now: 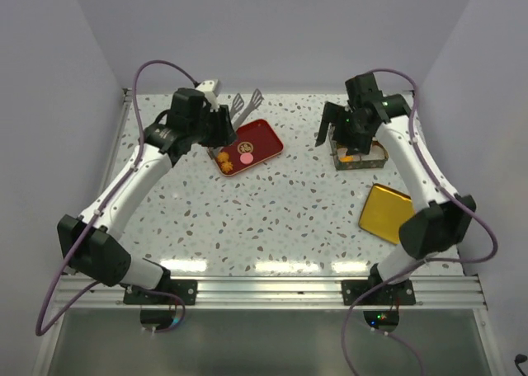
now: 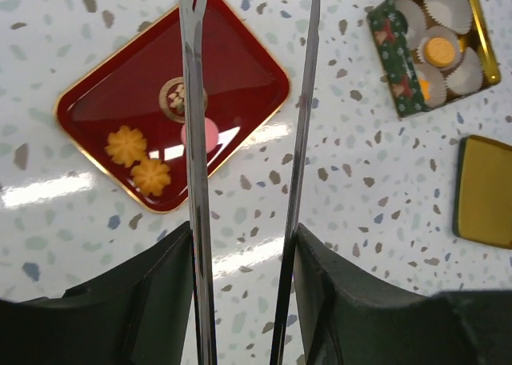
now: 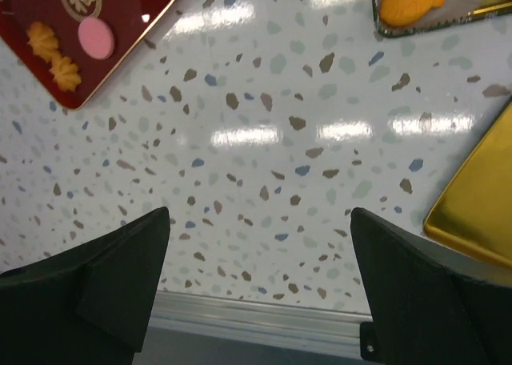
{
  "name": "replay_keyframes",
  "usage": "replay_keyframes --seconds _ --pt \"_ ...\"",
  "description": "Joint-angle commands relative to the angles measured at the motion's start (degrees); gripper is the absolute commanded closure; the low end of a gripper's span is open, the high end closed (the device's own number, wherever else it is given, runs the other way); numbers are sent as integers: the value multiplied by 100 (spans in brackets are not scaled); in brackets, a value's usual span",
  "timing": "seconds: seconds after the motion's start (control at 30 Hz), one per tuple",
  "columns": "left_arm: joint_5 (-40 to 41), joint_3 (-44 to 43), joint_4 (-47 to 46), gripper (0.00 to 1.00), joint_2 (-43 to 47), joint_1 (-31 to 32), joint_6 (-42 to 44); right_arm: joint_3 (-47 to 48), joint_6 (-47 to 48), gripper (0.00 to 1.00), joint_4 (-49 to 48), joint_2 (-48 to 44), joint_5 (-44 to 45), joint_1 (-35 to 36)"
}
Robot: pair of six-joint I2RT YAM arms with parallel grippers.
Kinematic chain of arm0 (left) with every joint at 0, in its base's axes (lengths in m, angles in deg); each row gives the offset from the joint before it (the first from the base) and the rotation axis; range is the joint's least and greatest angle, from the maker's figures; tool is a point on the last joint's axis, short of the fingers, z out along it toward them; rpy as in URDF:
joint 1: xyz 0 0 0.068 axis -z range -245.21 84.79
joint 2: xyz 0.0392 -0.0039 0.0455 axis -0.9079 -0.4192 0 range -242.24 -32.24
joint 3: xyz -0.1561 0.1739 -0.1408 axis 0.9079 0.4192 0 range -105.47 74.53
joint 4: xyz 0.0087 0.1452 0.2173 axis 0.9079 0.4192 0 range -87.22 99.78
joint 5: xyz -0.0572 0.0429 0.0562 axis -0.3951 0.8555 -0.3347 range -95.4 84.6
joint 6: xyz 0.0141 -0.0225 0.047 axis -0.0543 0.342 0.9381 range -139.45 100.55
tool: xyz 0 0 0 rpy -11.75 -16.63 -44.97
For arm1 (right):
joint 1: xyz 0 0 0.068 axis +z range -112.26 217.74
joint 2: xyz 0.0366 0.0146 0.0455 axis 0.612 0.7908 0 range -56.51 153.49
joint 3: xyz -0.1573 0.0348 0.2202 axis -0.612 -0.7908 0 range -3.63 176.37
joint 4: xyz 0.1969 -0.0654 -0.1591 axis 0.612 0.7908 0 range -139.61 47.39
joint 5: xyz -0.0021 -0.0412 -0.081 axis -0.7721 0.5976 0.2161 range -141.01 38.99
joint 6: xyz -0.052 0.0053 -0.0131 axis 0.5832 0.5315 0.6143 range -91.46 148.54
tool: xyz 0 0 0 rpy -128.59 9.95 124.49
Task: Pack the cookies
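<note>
The cookies lie on a red tray [image 2: 248,69]: two orange ones [image 2: 126,145] [image 2: 151,175], a pink one [image 2: 204,131] and a dark brown one [image 2: 178,98]. Another orange cookie [image 2: 438,51] sits in a paper cup inside the green-and-gold box [image 2: 398,61]. My left gripper [image 2: 242,233] holds metal tongs [image 2: 194,101], whose two arms reach out over the tray. In the top view the left gripper [image 1: 221,122] hangs at the tray's [image 1: 264,137] far left corner. My right gripper [image 1: 346,137] stands open and empty above the box [image 1: 360,155]. The right wrist view shows its jaws [image 3: 260,213] wide apart over bare table.
A gold lid [image 1: 385,213] lies flat at the right, near the right arm's base. White paper cups [image 2: 450,9] fill the box. The aluminium rail [image 3: 256,321] marks the table's near edge.
</note>
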Motion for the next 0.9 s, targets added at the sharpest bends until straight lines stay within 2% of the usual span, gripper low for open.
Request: replay_keyframes --seconds 0.0,0.2,0.4,0.67,0.87 --pt "382 13 683 46 479 -101 512 712 312 2 -285 938 393 -329" --pt "444 514 948 46 1226 -118 486 1958 523 14 -233 2706 665 -577" --pt "356 971 930 46 1561 -118 231 2814 673 28 -267 3780 754 -638" --pt "391 1208 974 47 1693 -118 169 2798 655 38 -399 4397 798 -709" --pt "383 1253 948 48 1658 -118 143 2139 646 38 -847 4301 596 -709"
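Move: The cookie box's middle lies about 17 cm ahead of the right hand, 11 cm to its right and 21 cm below; in its left half, the fish cookie is 13 cm ahead and 8 cm right of that hand, the black cookie 21 cm ahead and 7 cm right. The gold lid is some 10 cm back and 19 cm right. From the left hand the box is about 15 cm ahead and 35 cm right, the red tray 14 cm straight ahead. The empty right hand swoops forward about 15 cm and down nearly 19 cm, drifting some 4 cm right, the last stretch almost straight down over the box's left rim, while its wide-open fingers narrow by over a third and tip some 15 degrees steeper, until one is outside the rim and the other over the fish cookie's side, no contact visible. Meanwhile the left hand, still gripping the tongs, draws back about 8 cm and left 5 cm, sinking slightly as it eases to a stop. ##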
